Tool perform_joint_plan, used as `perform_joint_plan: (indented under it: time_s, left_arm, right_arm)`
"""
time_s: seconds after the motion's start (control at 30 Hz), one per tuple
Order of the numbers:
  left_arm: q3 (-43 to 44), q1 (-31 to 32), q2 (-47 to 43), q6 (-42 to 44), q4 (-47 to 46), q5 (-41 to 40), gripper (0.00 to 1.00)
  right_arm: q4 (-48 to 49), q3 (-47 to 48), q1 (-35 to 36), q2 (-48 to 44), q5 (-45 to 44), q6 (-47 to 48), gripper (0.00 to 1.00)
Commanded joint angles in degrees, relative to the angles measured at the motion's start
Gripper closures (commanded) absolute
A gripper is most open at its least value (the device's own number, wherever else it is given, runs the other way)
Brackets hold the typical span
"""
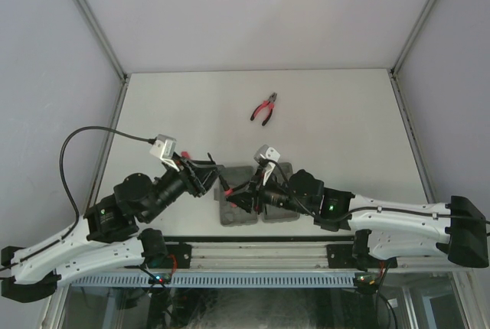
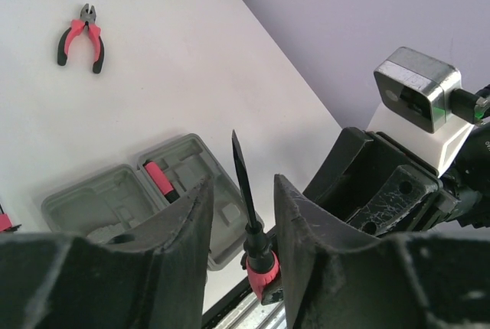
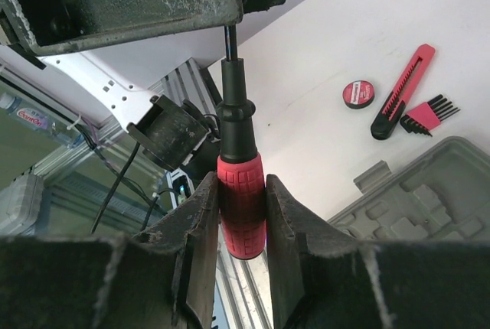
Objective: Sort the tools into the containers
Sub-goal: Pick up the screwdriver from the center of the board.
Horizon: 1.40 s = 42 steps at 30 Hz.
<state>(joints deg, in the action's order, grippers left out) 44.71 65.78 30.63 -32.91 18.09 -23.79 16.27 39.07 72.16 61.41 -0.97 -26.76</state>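
My right gripper (image 3: 241, 184) is shut on the red handle of the long thin screwdriver (image 3: 241, 199), holding it in the air above the open grey case (image 1: 253, 191). My left gripper (image 2: 243, 184) straddles that screwdriver (image 2: 259, 249). The thin shaft stands between its fingers and a gap stays on the left, so the jaws are open. A short red-black driver (image 2: 159, 180) lies in a slot of the case (image 2: 115, 199). Red-handled pliers (image 1: 264, 108) lie on the table farther back. A round red disc (image 3: 358, 95) and a comb-like piece (image 3: 429, 113) lie beside the case (image 3: 429, 199).
A red-and-black knife-like tool (image 3: 402, 92) lies between the disc and the comb-like piece. The metal rail (image 1: 253, 251) with the arm bases runs along the near table edge. Grey walls enclose the table on three sides.
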Motion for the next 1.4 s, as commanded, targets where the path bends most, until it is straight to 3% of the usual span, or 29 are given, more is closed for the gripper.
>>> perform_joint_plan:
  time_s: [0.0, 0.43, 0.63, 0.77, 1.07, 1.37]
  left_arm:
    - [0.5, 0.1, -0.8, -0.8, -2.5, 0.1, 0.61]
    - [0.1, 0.1, -0.5, -1.5, -2.5, 0.0, 0.81]
    - [1.3, 0.1, 0.2, -1.8, -0.6, -0.6, 0.99]
    - [2.3, 0.1, 1.5, -2.2, 0.8, -0.6, 1.00]
    - [2.0, 0.1, 1.7, -2.3, 0.8, -0.3, 1.00]
    - [2.5, 0.1, 3.3, -1.9, 0.8, 1.1, 1.00]
  right_arm:
    - [1.9, 2.5, 0.7, 0.1, 0.1, 1.2, 1.00]
    - [2.0, 2.6, 0.8, 0.3, 2.2, 3.1, 0.99]
    - [1.5, 2.5, 0.8, 0.0, 1.9, 3.4, 0.93]
    - [1.1, 2.5, 0.8, -0.3, 1.4, 3.3, 0.86]
    - [-3.0, 2.6, 0.8, -3.2, -2.8, 3.5, 0.47]
    - [-5.4, 3.1, 0.6, -4.1, -7.0, 1.9, 0.48]
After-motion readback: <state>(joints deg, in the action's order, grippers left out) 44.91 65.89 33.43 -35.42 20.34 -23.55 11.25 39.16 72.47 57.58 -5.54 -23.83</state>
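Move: The screwdriver's bare shaft already stands between the left hand's part-open fingers, practically at the hand point; its red handle, held by the right hand, is about 5 cm back, 3 cm right and 7 cm below. For the right hand, the left gripper is some 5 cm ahead, 3 cm left and 7 cm above. From the left hand, the near case half lies roughly 3 cm ahead, 3 cm right and 29 cm below, the far half 3 cm ahead and 14 cm right. The screwdriver's shaft is pinched near its tip as the left hand, nearly still, shuts its fingers, then sinks about 2 cm. The right hand keeps hold of the handle while easing down some 1 cm, then opens to about half and backs off roughly 2 cm to the right, also forward and up, leaving the handle between its parted fingers. ##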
